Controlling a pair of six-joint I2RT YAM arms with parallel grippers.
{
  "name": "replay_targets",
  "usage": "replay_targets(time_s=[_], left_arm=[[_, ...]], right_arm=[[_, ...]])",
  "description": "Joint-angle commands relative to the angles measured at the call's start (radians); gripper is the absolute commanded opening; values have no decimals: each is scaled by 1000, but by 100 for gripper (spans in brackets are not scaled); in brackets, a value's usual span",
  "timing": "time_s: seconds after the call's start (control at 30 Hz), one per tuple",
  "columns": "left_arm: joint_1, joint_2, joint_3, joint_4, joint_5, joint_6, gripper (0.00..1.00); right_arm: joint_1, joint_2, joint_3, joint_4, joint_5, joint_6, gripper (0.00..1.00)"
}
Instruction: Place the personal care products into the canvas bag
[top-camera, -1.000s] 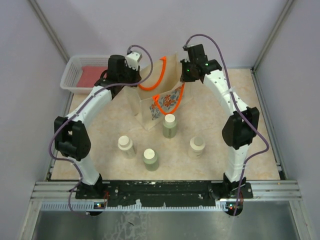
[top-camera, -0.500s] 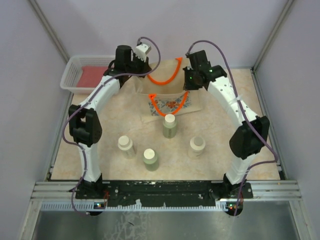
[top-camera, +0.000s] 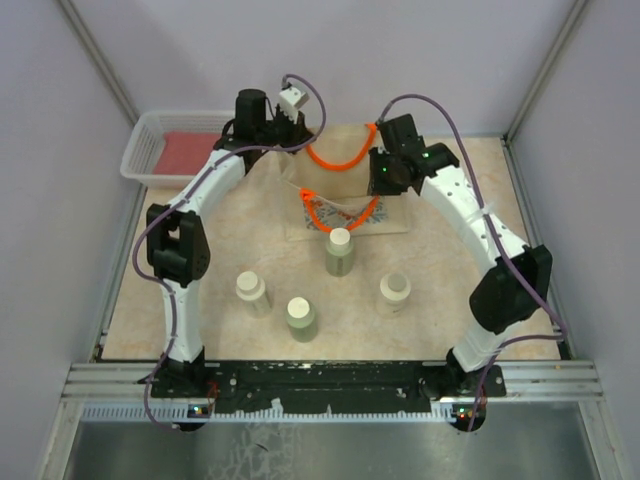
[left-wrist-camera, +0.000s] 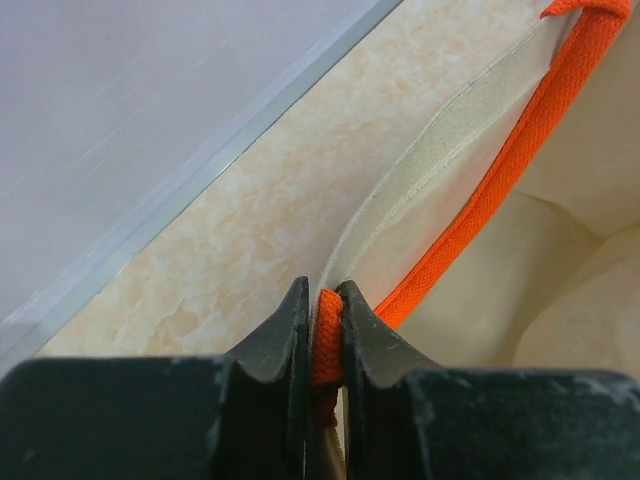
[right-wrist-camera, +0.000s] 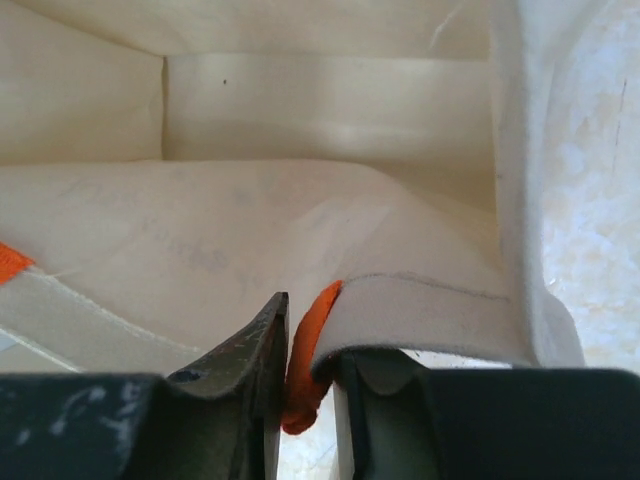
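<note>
The canvas bag (top-camera: 350, 185) lies spread wide at the back of the table, its two orange handles (top-camera: 335, 160) showing. My left gripper (top-camera: 298, 148) is shut on one orange handle (left-wrist-camera: 326, 335) at the bag's left rim. At the bag's right side my right gripper (top-camera: 377, 185) has an orange handle (right-wrist-camera: 305, 370) pinched between its jaws, which stand slightly apart, and the bag's rim (right-wrist-camera: 420, 310) drapes over one finger. Several personal care products stand in front of the bag: a green one (top-camera: 339, 252), a cream one (top-camera: 252, 293), another green one (top-camera: 301, 319) and another cream one (top-camera: 395, 292).
A white mesh basket (top-camera: 140, 150) holding a flat red item (top-camera: 190, 150) sits at the back left. Grey walls close in the table at the back and on both sides. Both arms arch over the table's left and right sides.
The left gripper has moved to the right and toward the back, and the right one toward the front, pulling the bag from a narrow upright fold into a wide open mouth. The right jaws have loosened slightly. The bottles have not moved.
</note>
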Motion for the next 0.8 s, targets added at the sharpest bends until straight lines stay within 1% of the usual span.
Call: replay_targets(time_s=[0.0, 0.17, 0.23, 0.27, 0.43, 0.53, 0.67, 0.77], left_arm=[[-6, 21, 35, 109, 91, -10, 0], [-6, 22, 20, 135, 117, -16, 0], [-6, 23, 17, 143, 135, -20, 0], [-6, 23, 16, 148, 142, -20, 0], [-6, 28, 11, 174, 174, -28, 0], [-6, 37, 17, 178, 208, -32, 0], [-6, 55, 36, 174, 235, -42, 0], [-6, 67, 51, 158, 243, -38, 0]], right_arm=[[26, -62, -3, -40, -1, 4, 29], [28, -121, -32, -30, 85, -12, 61], [28, -161, -58, -9, 115, -18, 72], [28, -179, -67, 0, 125, -24, 76], [29, -258, -75, 12, 161, -41, 85], [28, -292, -77, 7, 180, -55, 89], [28, -299, -45, -63, 203, -71, 90], [28, -310, -22, -95, 158, -86, 90]])
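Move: The right fingers still pinch the canvas bag's near rim by its right-hand strap end; the bag's middle lies about 7 cm ahead, 7 cm to their left and 9 cm below. The left hand holds the far-left rim, with the bag's middle some 9 cm back, 8 cm right and 11 cm below. From the right hand, the green bottle stands roughly 7 cm back and 6 cm left, the cream bottle 16 cm back and 6 cm right, both some 14 cm lower. Letting go of the near rim, the right fingers spread wide as the hand eases back, then swings up and to the right off the bag, about 5 cm back, 5 cm right and 6 to 7 cm up, tipping its fingers up some 10 degrees. The left fingers keep their pinch on the far-left rim, carrying it 2 to 3 cm right and about 1 cm up with a slight clockwise turn. ##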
